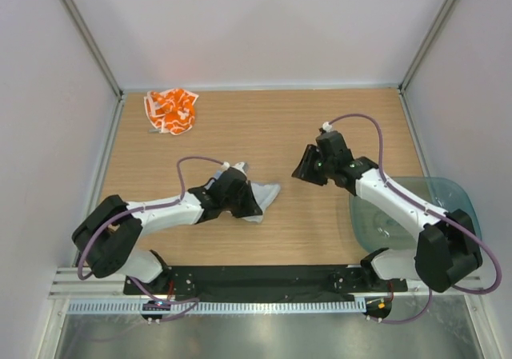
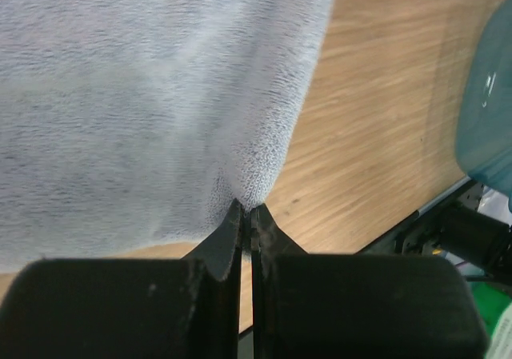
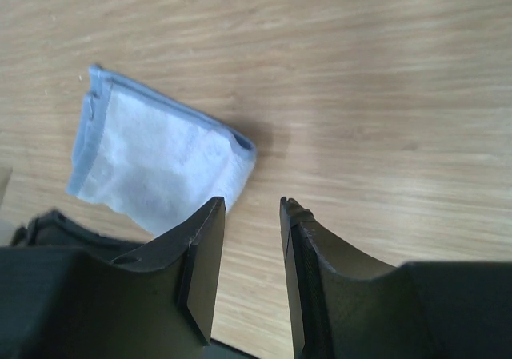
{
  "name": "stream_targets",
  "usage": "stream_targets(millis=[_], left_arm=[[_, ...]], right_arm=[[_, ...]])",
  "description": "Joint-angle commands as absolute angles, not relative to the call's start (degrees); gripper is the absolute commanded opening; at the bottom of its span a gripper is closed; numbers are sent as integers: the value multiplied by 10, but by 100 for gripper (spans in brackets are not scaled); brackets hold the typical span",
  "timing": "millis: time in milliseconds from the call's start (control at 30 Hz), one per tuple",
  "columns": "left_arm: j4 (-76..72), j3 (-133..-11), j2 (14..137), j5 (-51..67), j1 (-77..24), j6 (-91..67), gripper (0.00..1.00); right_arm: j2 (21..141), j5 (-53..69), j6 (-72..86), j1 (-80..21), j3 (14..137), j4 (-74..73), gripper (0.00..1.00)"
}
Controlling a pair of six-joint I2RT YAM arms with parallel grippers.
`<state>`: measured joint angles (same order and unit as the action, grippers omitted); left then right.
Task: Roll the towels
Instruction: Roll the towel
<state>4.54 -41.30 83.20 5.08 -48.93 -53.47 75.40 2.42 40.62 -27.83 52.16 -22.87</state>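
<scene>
The pale grey-blue towel lies folded near the middle of the table. My left gripper is at its near-left side. In the left wrist view the jaws of the left gripper are shut, pinching a puckered edge of the grey-blue towel. My right gripper hovers to the right of that towel. It is open, with nothing between its fingers. The right wrist view shows the grey-blue towel just left of the right gripper. The orange-patterned white towel lies crumpled at the far left.
A translucent teal plastic tray sits at the right edge beneath the right arm, also visible as the teal tray in the left wrist view. White walls enclose the wooden table on three sides. A black rail runs along the near edge.
</scene>
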Motion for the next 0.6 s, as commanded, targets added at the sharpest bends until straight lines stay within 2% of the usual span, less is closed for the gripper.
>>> stream_targets(millis=[0, 233, 567], left_arm=[[-40, -356, 816, 105, -449, -595, 0], [-110, -288, 818, 148, -389, -638, 0], [-98, -296, 848, 156, -373, -631, 0]], right_arm=[[723, 96, 410, -286, 479, -180, 42], [731, 152, 431, -330, 445, -62, 42], [815, 178, 454, -393, 453, 59, 37]])
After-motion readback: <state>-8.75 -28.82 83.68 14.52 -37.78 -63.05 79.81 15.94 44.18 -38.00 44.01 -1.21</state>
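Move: The left fingers, shut on the blue towel's near right corner, have the middle of the towel about 8 cm ahead, 3 cm to the left and 4 cm below. From the empty right hand, the towel's right edge is some 9 cm left, 4 cm back and 10 cm below. From that same hand the towel's far right corner lies about 6 cm left, 1 cm ahead, and the left fingertips some 12 cm left, 9 cm back. Keeping its pinch on the near corner of the blue towel, the left hand carries it left about 4 cm and down 3 to 4 cm in one quick dip, turning some 10 degrees counter-clockwise, then holds it there. Meanwhile the right hand, fingers still partly open and still high above the table, first draws back and then sweeps left, some 10 cm left and 4 to 5 cm back in all, turning nearly 20 degrees counter-clockwise with its left side lifting, to come in close to the towel's right edge and the left fingertips without touching the towel yet. ##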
